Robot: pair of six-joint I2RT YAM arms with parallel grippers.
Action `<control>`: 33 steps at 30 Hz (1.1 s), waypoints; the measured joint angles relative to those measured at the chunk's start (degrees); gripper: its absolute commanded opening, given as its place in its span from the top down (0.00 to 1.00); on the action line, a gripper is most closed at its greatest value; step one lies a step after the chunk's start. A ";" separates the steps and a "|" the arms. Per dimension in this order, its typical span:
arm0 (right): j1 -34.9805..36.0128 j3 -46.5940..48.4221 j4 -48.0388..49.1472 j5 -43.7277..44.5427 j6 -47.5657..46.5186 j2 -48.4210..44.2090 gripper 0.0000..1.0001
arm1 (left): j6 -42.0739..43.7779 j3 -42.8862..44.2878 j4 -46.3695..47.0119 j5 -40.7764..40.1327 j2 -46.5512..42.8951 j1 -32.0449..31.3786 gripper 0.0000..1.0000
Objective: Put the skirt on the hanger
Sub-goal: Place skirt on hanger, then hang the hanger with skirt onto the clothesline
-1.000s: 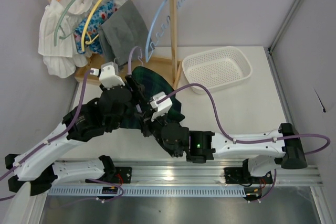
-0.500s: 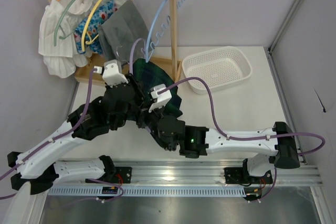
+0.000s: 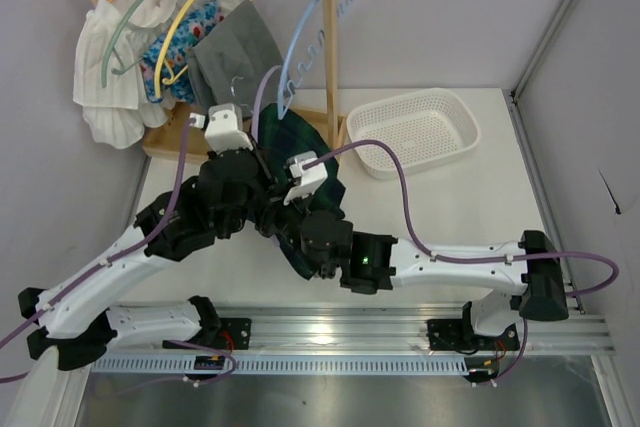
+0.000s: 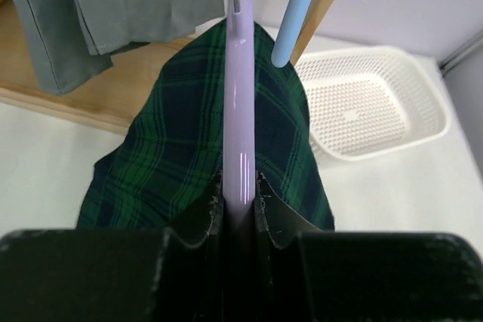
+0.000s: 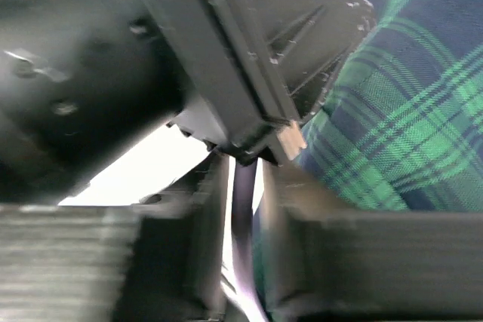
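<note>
A dark green plaid skirt [image 4: 181,141] is draped over a pale purple hanger [image 4: 240,96] and hangs down both sides of it. My left gripper [image 4: 240,186] is shut on the hanger's bar, just below the wooden rack. In the top view the skirt [image 3: 305,142] sits between the two wrists, and the hanger's hook [image 3: 262,97] rises toward the rail. My right gripper [image 5: 245,179] is opening around the same purple bar [image 5: 243,216], right under the left gripper's fingers. That view is blurred, and the plaid skirt [image 5: 400,133] fills its right side.
The wooden rack [image 3: 325,47] at the back left holds a light blue hanger [image 3: 300,47], a grey garment [image 3: 235,52], a floral one [image 3: 185,42] and a white one [image 3: 110,87]. A white perforated basket [image 3: 415,127] stands to the right of the rack.
My left gripper has closed onto the hanger. Both wrists have moved away from me toward the rack, carrying the hanger and skirt with them.
</note>
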 measured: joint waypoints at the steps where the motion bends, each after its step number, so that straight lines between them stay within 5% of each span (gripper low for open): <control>1: -0.37 0.50 -1.18 -0.92 0.13 -0.20 0.59 | 1.42 0.63 -0.42 1.55 0.50 0.83 1.00; 6: -2.47 2.51 -13.99 -6.27 2.45 -6.71 0.44 | 8.07 5.40 -5.18 7.69 3.61 6.01 1.00; 17: -14.99 5.20 -40.28 -8.13 4.57 -32.13 0.41 | 18.69 21.18 -17.42 16.68 8.13 13.16 1.00; 33: -37.07 8.20 -43.82 -26.86 2.16 -24.11 0.33 | 26.47 44.61 -25.62 27.61 22.64 19.45 1.00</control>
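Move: Between the grey skirt and the blue hanger lies the free stretch of rail, some 28 cm ahead of the left hand, straight ahead, 20 above. Of that hand, the blue hanger hangs 16 ahead, 8 right, 8 up; the grey skirt 18 ahead, 6 left, about level. From the right hand that rail spot is about 35 ahead, 2 left, 20 up, the white basket 30 ahead, 28 right, 33 below. Letting go of the lavender hanger, the right hand opens and sweeps about 25 cm right while rising, then goes forward 6 cm or so and sinks a little. The left keeps its pinch on the hanger and carries it up about 7 cm and forward 5 towards the rail, bowing left and partly back, rolling its left side up some 20 degrees and turning slightly clockwise. ##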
